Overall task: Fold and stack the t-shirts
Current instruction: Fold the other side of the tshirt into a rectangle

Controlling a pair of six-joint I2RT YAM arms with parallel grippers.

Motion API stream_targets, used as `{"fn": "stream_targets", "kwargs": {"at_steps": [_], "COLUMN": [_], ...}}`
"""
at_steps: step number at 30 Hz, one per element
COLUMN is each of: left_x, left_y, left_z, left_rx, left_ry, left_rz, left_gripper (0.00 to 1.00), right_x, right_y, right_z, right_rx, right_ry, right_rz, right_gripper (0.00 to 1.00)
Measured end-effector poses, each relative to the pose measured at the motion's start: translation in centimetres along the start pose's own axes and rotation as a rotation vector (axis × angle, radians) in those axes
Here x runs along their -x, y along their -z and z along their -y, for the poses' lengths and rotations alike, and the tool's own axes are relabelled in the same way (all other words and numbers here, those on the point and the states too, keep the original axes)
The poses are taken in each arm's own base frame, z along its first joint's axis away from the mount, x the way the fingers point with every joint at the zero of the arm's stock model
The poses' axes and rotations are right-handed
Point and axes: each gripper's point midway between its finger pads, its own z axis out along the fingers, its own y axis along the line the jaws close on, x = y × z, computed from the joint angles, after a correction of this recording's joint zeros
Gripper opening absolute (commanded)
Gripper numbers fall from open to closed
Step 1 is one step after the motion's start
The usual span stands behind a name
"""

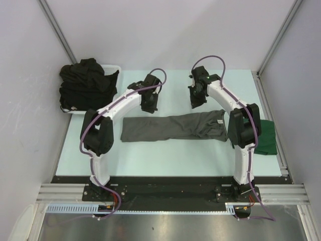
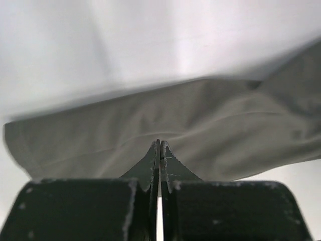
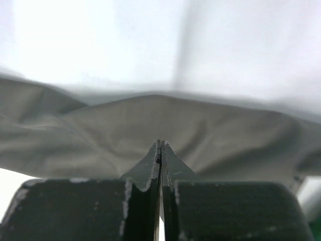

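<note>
A charcoal grey t-shirt [image 1: 173,128] lies folded into a long strip across the middle of the table, its small white neck label [image 1: 219,122] at the right end. My left gripper [image 1: 149,103] hangs just beyond the strip's far edge toward its left end. My right gripper [image 1: 196,98] hangs beyond the far edge toward the right end. In the left wrist view the gripper [image 2: 160,143] is shut with nothing between its jaws, the grey t-shirt [image 2: 210,125] beyond its tips. The right wrist view shows the same: gripper [image 3: 160,143] shut and empty, grey t-shirt [image 3: 150,125] past it.
A dark green t-shirt [image 1: 267,136] lies at the table's right edge, partly hidden by the right arm. Several black t-shirts [image 1: 88,83] are heaped in a white basket [image 1: 114,68] at the back left. Walls close in the table on three sides.
</note>
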Motion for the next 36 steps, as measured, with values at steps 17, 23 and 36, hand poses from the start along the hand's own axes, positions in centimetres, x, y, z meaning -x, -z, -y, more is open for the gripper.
{"fn": "stream_targets", "kwargs": {"at_steps": [17, 23, 36], "left_x": [-2.5, -4.5, -6.7], "left_y": [-3.8, -4.9, -6.1], "left_z": [6.8, 5.8, 3.2], "left_rx": [-0.155, -0.125, -0.035], "left_ry": [-0.086, -0.089, -0.138], "left_rz": [-0.095, -0.137, -0.175], "left_gripper": [0.00, 0.00, 0.00], "right_x": [-4.0, -6.2, -8.0], "right_y": [-4.9, -5.5, -4.4], "right_z": [-0.6, 0.7, 2.6], "right_rx": [0.045, 0.017, -0.007], "right_ry": [-0.003, -0.017, -0.033], "right_rz": [-0.142, -0.199, -0.222], "right_gripper": [0.00, 0.00, 0.00]}}
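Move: The folded grey t-shirt lies as a long strip below both hands: its middle is about 10 cm to the left hand's right, 4 cm back and 9 cm down, and from the right hand some 9 cm left, 8 cm back and 10 cm down. The shirt's white tag is 12 cm right of the right hand and 5 cm back; the green shirt is around 29 cm right and 12 cm back of it. The clothes basket stands roughly 28 cm left of the left hand and 14 cm ahead. With their fingers still shut, both hands sink some 8 cm onto the grey strip while drawing back 4 to 5 cm, tipping their fingertips back about 10 degrees, and their tips begin to touch the cloth, puckering it. The left hand first sweeps about 7 cm right, then comes back 4 cm left as it sinks further, whereas the right hand goes down with a slight leftward drift, then slides back and 4 cm right, rising a touch at the end. ##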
